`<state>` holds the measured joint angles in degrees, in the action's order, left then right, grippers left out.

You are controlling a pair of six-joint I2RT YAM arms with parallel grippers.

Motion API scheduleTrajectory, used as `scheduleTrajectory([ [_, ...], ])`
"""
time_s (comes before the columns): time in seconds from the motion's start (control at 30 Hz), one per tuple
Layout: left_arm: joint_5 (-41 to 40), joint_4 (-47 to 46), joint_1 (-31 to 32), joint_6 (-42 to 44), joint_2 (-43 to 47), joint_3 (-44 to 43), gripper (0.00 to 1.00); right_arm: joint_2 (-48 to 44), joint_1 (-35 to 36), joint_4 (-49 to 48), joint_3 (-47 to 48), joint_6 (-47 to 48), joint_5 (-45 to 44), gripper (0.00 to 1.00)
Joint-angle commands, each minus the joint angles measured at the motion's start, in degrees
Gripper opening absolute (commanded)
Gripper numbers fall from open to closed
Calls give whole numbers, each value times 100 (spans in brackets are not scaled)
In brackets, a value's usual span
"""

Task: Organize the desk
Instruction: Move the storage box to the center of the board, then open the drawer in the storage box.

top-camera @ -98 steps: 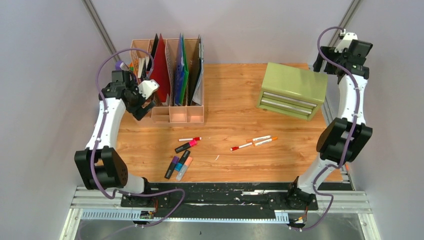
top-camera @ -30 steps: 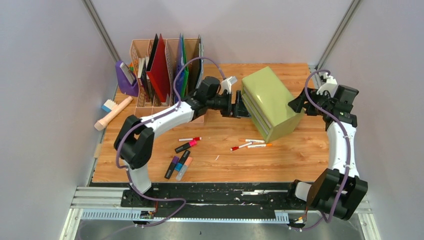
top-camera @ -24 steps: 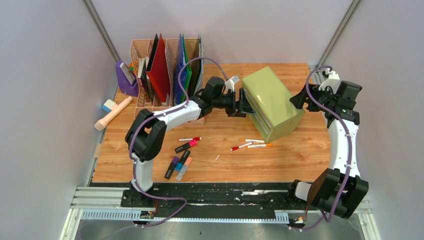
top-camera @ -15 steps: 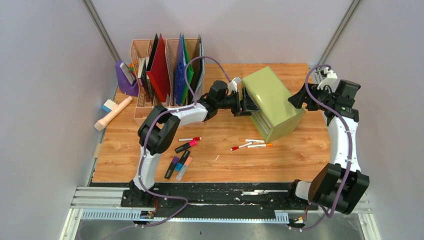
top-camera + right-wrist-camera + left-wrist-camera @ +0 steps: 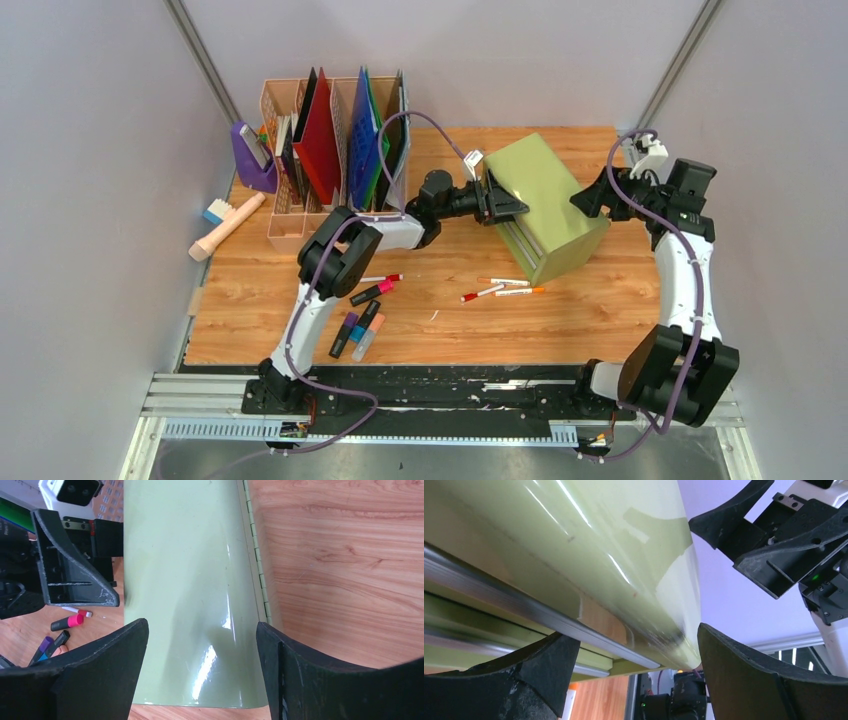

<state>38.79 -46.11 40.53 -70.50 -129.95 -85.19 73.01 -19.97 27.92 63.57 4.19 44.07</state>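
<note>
The desk (image 5: 600, 310) carries a green drawer cabinet (image 5: 545, 195), turned diagonally at the back right. My left gripper (image 5: 497, 200) stands open at the cabinet's upper left corner. In the left wrist view its fingers (image 5: 539, 670) straddle the cabinet's (image 5: 574, 545) top front edge and the silver drawer rail. My right gripper (image 5: 590, 200) is open at the cabinet's right end. In the right wrist view it (image 5: 201, 627) hovers over the glossy top (image 5: 185, 555), one finger over each long side. Neither gripper holds anything.
A pink file organiser (image 5: 335, 150) with folders stands at the back left, a purple holder (image 5: 252, 155) beside it. A brush (image 5: 228, 225) lies at the left edge. Thin markers (image 5: 497, 291) and several highlighters (image 5: 360, 330) lie on the front half of the desk.
The left arm has stretched further right and its gripper has closed in on the cabinet's corner. The right gripper has shifted slightly left toward the cabinet. The cabinet has hardly moved in the last second.
</note>
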Motion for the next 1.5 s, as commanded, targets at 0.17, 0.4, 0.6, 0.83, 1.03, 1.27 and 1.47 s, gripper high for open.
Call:
scheduleTrajectory([
  [0.17,-155,-2383,42,-1343,-559,-279,88,123,456,-363,-35,486,-506,80],
  [0.4,-212,-2355,49,-1408,-504,-106,73,374,526,-533,-265,536,-741,78],
  [0.6,-315,-1943,60,-1440,-498,-117,56,364,579,-649,-495,566,-855,77],
  [0.83,-247,-520,69,-1117,-275,-93,28,313,718,-765,-722,665,-1117,76],
  [1.03,-134,1692,69,-235,31,-481,20,320,910,-879,-911,856,-1588,76],
  [1.27,-419,3877,69,835,314,-974,20,312,1059,-928,-1032,987,-1923,75],
  [1.47,-543,4256,69,1187,479,-912,28,243,1116,-948,-1134,1035,-1988,75],
])
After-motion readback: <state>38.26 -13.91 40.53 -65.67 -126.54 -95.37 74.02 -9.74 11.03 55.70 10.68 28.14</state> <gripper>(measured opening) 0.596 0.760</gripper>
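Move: The green storage box's middle lies about 8 cm to the right of the left hand, level with it fore and aft and some 8 cm lower; from the right hand it is about 6 cm left, level fore and aft and 13 cm lower. The loose pens lie some 14 cm back from the left hand, 1 cm to its right and 17 cm down. The file organizer stands about 36 cm to that hand's left, 9 cm farther out and 9 cm lower. The left hand stays in place at the box's drawer side and closes its fingers about a third of the way onto the upper front rim, one pad on the rounded top edge and the other by the drawer handles, tipping the fingers up slightly and then down by some 20 degrees while it rolls about 10. The right hand first edges left, then sinks about 3 cm onto the box's top near the hinged edge and slides on forward, about 4 cm in all, rolling its left side down some 15 degrees with the fingers kept wide, the right finger along the hinge edge. ##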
